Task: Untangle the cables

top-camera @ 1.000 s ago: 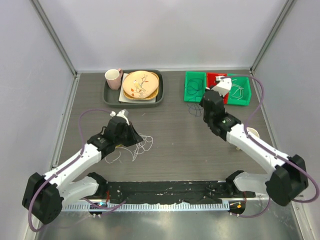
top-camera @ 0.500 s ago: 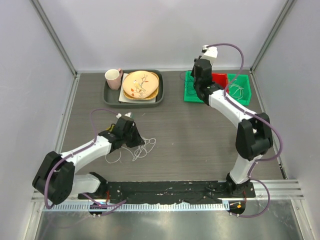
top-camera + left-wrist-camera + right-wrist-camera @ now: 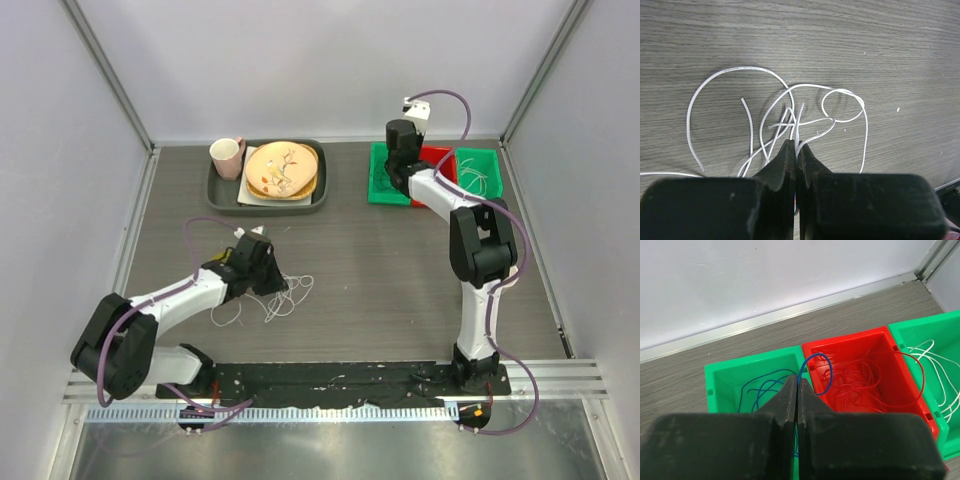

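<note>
A loose tangle of white cables [image 3: 790,107] lies on the grey table, also visible in the top view as white cables [image 3: 285,295]. My left gripper [image 3: 796,145] is shut on white strands at the tangle's near side; the left gripper [image 3: 272,282] sits at the tangle's left edge. My right gripper [image 3: 798,381] is shut on a blue cable [image 3: 822,372] that loops over the red bin's corner. In the top view the right gripper [image 3: 400,178] hangs over the bins. More blue cables [image 3: 757,390] lie in the left green bin.
Three bins stand side by side at the back right: a green bin [image 3: 725,375], a red bin [image 3: 875,337] with red cables, and another green bin [image 3: 935,332] with white cables. A dark tray [image 3: 222,196] with plates and a pink cup [image 3: 227,156] stands at the back left.
My right arm has swung from the front edge of the bins back over the bins, carrying the blue cable. The left gripper shifted slightly right on the white tangle.
</note>
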`<state>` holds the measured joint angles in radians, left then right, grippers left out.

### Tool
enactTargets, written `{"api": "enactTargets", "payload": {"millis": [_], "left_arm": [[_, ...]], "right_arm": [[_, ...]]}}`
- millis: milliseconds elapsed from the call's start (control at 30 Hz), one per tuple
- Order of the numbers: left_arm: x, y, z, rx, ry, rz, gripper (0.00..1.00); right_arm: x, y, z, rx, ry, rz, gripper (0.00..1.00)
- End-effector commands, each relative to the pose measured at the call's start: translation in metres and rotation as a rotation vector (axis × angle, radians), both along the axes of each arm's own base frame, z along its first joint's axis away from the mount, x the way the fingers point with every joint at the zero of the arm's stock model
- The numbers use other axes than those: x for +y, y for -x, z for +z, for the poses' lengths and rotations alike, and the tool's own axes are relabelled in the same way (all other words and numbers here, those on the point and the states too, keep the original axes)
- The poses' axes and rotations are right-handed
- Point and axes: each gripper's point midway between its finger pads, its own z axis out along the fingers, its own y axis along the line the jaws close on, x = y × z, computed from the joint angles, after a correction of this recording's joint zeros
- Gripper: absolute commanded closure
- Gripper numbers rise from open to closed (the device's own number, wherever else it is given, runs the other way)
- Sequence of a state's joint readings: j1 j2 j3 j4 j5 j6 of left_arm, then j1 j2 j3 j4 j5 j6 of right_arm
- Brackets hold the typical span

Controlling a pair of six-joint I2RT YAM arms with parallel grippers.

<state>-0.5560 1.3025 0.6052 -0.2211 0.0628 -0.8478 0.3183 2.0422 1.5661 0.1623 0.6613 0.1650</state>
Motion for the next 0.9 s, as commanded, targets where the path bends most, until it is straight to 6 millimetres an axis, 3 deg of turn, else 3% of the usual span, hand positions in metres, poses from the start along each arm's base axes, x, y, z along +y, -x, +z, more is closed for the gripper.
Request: {"api": "enactTargets", "payload": {"millis": [0, 167, 300, 367, 400, 533, 600, 733, 767, 833, 867], "left_arm": [[-0.004, -0.012, 0.005, -0.050, -0.003, -0.012, 1.00], [-0.009, -0.011, 0.003, -0.038, 0.017, -0.032, 1.00], [-0.013, -0.009, 0.006, -0.038, 0.040, -0.044, 1.00], [-0.012, -0.009, 0.007, -0.042, 0.040, -0.037, 1.00], [-0.010, -0.009, 0.007, -0.045, 0.031, -0.031, 1.00], [-0.008, -0.009, 0.011, -0.051, 0.030, -0.024, 1.00], [-0.009, -0.009, 0.015, -0.062, 0.039, -0.026, 1.00], [-0.010, -0.011, 0.024, -0.086, 0.055, -0.023, 1.00], [-0.010, -0.011, 0.026, -0.088, 0.057, -0.024, 1.00], [-0.011, -0.012, 0.030, -0.104, 0.067, -0.022, 1.00], [-0.010, -0.012, 0.031, -0.105, 0.067, -0.021, 1.00]], "right_arm": [[-0.001, -0.014, 0.036, -0.076, 0.034, -0.010, 0.99], [0.031, -0.032, 0.011, -0.021, 0.024, 0.159, 0.99], [0.036, -0.036, -0.028, 0.101, -0.005, 0.156, 0.99], [0.040, -0.038, -0.035, 0.126, -0.024, 0.156, 0.99], [0.040, -0.035, -0.056, 0.183, -0.030, 0.146, 0.99], [0.041, -0.033, -0.073, 0.230, -0.047, 0.138, 0.99], [0.042, -0.033, -0.069, 0.233, -0.050, 0.143, 0.99], [0.043, -0.029, -0.031, 0.191, -0.060, 0.163, 0.88], [0.042, -0.027, -0.022, 0.181, -0.062, 0.165, 0.79], [0.041, -0.022, -0.009, 0.171, -0.063, 0.169, 0.71], [0.039, -0.015, 0.008, 0.152, -0.070, 0.171, 0.66]]}}
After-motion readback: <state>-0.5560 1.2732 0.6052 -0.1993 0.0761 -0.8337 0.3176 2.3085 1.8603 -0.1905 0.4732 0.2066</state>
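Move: The right gripper holds a loop of the blue cable; the middle of the left green box, its destination, lies about 2 cm ahead, 4 cm left and some 16 cm below it. The red box sits about 2 cm ahead and 10 cm to the right, and the right green box 1 cm ahead and 23 cm to the right, both equally far below. From the left gripper, that left green box is roughly 35 cm ahead, 32 cm right and slightly lower. Lower the right gripper about 10 cm towards the left green box, easing it some 4 cm left and first a little forward, then slightly back, while tipping the fingers about 20 degrees farther down. Keep the blue cable pinched on the way down, then open the fingers part-way at the bottom to let go of the cable. ##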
